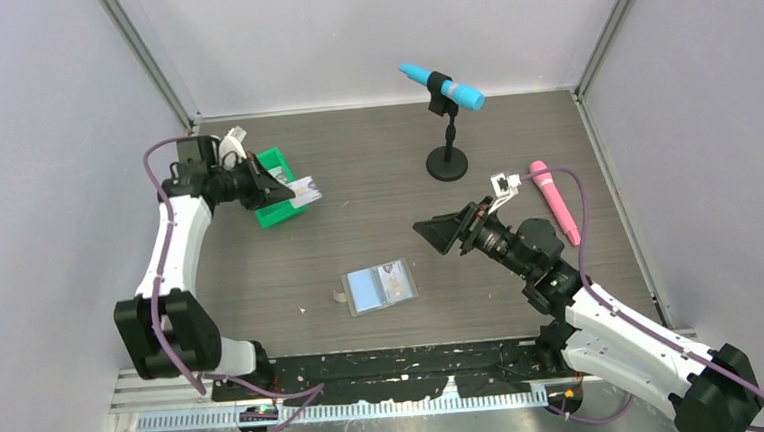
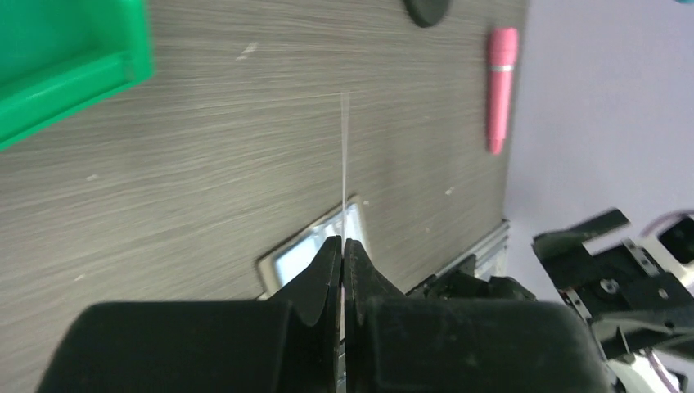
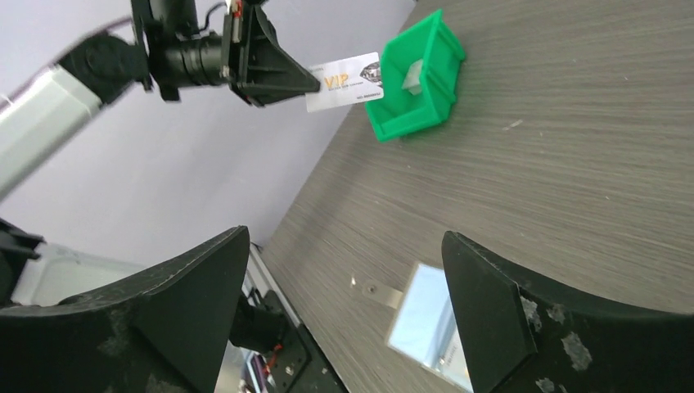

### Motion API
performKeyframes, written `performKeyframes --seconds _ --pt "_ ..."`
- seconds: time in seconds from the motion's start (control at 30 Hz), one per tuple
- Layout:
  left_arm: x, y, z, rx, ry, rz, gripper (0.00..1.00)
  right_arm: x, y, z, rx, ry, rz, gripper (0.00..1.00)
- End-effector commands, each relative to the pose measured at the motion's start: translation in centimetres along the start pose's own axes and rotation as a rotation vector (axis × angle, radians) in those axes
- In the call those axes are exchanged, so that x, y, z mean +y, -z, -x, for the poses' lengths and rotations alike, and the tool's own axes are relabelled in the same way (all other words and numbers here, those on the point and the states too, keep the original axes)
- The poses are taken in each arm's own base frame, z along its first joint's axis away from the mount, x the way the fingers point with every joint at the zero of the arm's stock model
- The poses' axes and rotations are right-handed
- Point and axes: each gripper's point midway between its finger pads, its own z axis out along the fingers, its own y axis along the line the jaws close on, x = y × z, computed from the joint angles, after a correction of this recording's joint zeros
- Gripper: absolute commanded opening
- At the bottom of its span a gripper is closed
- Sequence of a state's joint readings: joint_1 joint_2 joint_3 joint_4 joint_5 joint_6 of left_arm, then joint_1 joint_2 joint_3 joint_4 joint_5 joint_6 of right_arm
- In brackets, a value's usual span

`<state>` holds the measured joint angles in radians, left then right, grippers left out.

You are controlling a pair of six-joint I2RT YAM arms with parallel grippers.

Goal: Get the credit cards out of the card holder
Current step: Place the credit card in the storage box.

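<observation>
The card holder (image 1: 373, 290) lies open on the table's middle, pale blue pockets up, a card (image 1: 398, 281) still tucked in its right pocket. My left gripper (image 1: 289, 194) hangs at the green bin (image 1: 276, 215), shut on a whitish credit card (image 1: 306, 191) that pokes out to the right. In the left wrist view that card (image 2: 344, 147) shows edge-on as a thin line between the closed fingertips (image 2: 343, 243). The right wrist view shows the same card (image 3: 345, 80) and another card (image 3: 412, 75) inside the bin (image 3: 425, 106). My right gripper (image 1: 437, 237) is open and empty, above and right of the holder (image 3: 425, 323).
A blue microphone (image 1: 442, 87) on a black stand (image 1: 447, 162) is at the back. A pink microphone (image 1: 554, 200) lies near the right wall, beside the right arm. Grey walls close in three sides of the table.
</observation>
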<state>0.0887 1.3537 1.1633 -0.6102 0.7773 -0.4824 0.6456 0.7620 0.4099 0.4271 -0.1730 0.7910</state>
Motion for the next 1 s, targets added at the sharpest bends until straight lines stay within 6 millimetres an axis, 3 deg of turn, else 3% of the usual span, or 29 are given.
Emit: performKeyframes --seconds 0.0,0.2,0.43,0.97 --pt "4.9 2.1 0.0 0.101 0.022 0.271 0.0 0.4 0.1 0.1 0.041 0.078 0.0 0.95" --pt "7.4 2.4 3.5 0.098 0.048 0.355 0.0 1.0 0.0 -0.2 0.092 0.113 0.014 0.95" --pt "10.8 1.5 6.3 0.146 0.067 0.467 0.0 1.0 0.0 0.0 0.102 0.135 0.002 0.95" --pt "13.5 -2.4 12.0 0.162 0.069 0.439 0.0 0.6 -0.6 2.1 0.047 0.188 -0.067 0.95"
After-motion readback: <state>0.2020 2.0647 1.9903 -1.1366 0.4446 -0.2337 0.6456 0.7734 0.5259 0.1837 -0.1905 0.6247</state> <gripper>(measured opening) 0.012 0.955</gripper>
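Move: The green storage box lies about 11 cm ahead of the left hand, 10 cm to its left and some 18 cm below; the left hand already holds the credit card. The white card pile sits in the box's far half, about 13 cm ahead and 10 cm left of the hand. The card holder is about 14 cm back and 14 cm right. From the right hand the box is roughly 21 cm ahead and 34 cm left. Still pinching the card, the left hand swings about 16 cm forward-left and sinks roughly 6 cm towards the box. ##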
